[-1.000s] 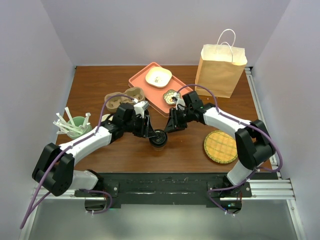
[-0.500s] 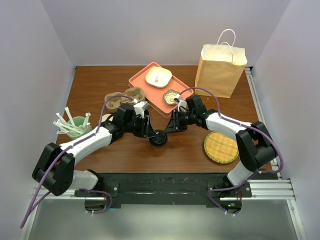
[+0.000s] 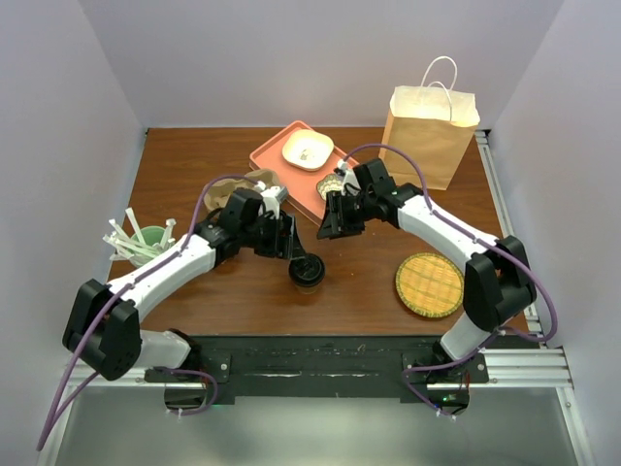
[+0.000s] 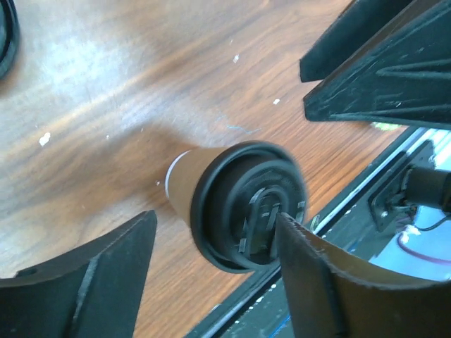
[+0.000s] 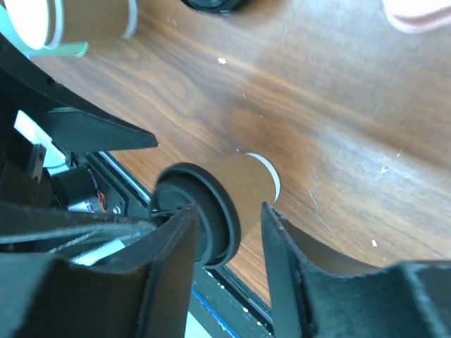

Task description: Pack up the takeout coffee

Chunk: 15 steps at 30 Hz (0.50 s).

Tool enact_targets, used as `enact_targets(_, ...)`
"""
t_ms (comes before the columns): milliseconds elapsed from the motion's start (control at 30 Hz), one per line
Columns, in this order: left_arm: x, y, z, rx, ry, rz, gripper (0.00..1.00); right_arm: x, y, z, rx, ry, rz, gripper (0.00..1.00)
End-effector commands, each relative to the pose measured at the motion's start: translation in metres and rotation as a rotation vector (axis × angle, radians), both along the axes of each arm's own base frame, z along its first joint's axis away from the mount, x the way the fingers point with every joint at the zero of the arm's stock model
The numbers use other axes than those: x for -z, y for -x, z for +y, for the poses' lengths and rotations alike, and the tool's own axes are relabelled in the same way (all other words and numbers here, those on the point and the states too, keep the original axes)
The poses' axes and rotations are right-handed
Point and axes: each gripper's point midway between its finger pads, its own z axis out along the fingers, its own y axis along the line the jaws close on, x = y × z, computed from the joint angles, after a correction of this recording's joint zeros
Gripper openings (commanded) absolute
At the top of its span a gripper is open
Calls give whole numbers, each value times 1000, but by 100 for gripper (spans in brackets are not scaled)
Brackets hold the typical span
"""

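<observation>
The takeout coffee (image 3: 308,271), a small brown paper cup with a black lid, stands upright on the wooden table just in front of both grippers. My left gripper (image 3: 287,243) hovers to its upper left, open and apart from the cup. My right gripper (image 3: 331,222) hangs further back to the cup's upper right, also open. The left wrist view shows the lidded cup (image 4: 232,204) below the wide-spread left gripper (image 4: 216,217). In the right wrist view the cup (image 5: 236,186) shows through the gap of the right gripper (image 5: 230,207). The paper bag (image 3: 429,136) stands at the back right.
An orange tray (image 3: 281,170) with a small plate (image 3: 308,149) lies behind the grippers. A cardboard cup carrier (image 3: 243,186) and a green cup of stirrers (image 3: 143,243) sit to the left. A round woven mat (image 3: 428,284) lies at the right. A lidless cup (image 5: 77,17) and a loose black lid (image 5: 211,3) lie nearby.
Both grippers have opened wider and drawn back and up from the lidded cup, the right one more. The cup stays where it stood.
</observation>
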Motion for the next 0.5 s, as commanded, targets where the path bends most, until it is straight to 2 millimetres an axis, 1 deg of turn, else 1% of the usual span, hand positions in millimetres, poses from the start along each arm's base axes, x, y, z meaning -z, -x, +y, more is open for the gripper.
enact_targets(0,-58,-18,-7,-20,38,-106,79,-31,-2,-18,33,72,-67,49)
enact_targets(33,-70,-23,-8,-28,42,-130,81,-37,-3,-21,41,80,-84,50)
enact_targets(67,-74,-29,-3,-56,21,-148,83,-43,0,-29,59,109,-103,55)
enact_targets(100,-77,-29,1,-65,-3,-154,85,-46,0,-34,69,126,-118,57)
enact_targets(133,-88,-34,3,-83,-7,-179,90,-50,0,-40,85,145,-134,59)
enact_targets(167,-92,-40,11,-121,-36,-202,92,-60,3,-45,97,152,-156,61)
enact_targets(200,-96,-41,16,-132,-58,-213,99,-63,6,-55,115,184,-163,66)
enact_targets(233,-106,-45,18,-148,-62,-240,100,-68,9,-59,123,190,-177,75)
enact_targets(267,-111,-50,24,-180,-83,-261,100,-72,12,-64,132,198,-187,89)
enact_targets(300,-118,-52,28,-187,-95,-280,100,-84,17,-72,153,204,-221,99)
enact_targets(367,-122,-56,32,-198,-118,-300,100,-96,25,-81,165,207,-245,98)
enact_targets(400,-123,-59,33,-193,-138,-311,100,-107,30,-86,179,194,-270,99)
enact_targets(467,-120,-64,38,-193,-182,-325,100,-114,37,-94,202,202,-279,99)
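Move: Just behind and below the left fingertips stands the lidded cup, its middle about 4 cm back, 3 cm right and 7 cm down; the loose black lid lies some 12 cm ahead and 5 cm left of that hand, the other coffee cup 4 cm ahead and 19 cm left. From the right hand the lidded cup is roughly 7 cm back, 4 cm left and 9 cm below, while the yellow pie lies 5 cm back and 25 cm right. Backing off from the lidded cup with both hands at once: the left climbs about 11 cm and reaches some 5 cm forward, ending slightly left; the right rises about 8 cm while drawing 7 cm to its right, and a little back late on. Both sets of fingers spread to fully open and swing to point more forward, some 15 degrees. ##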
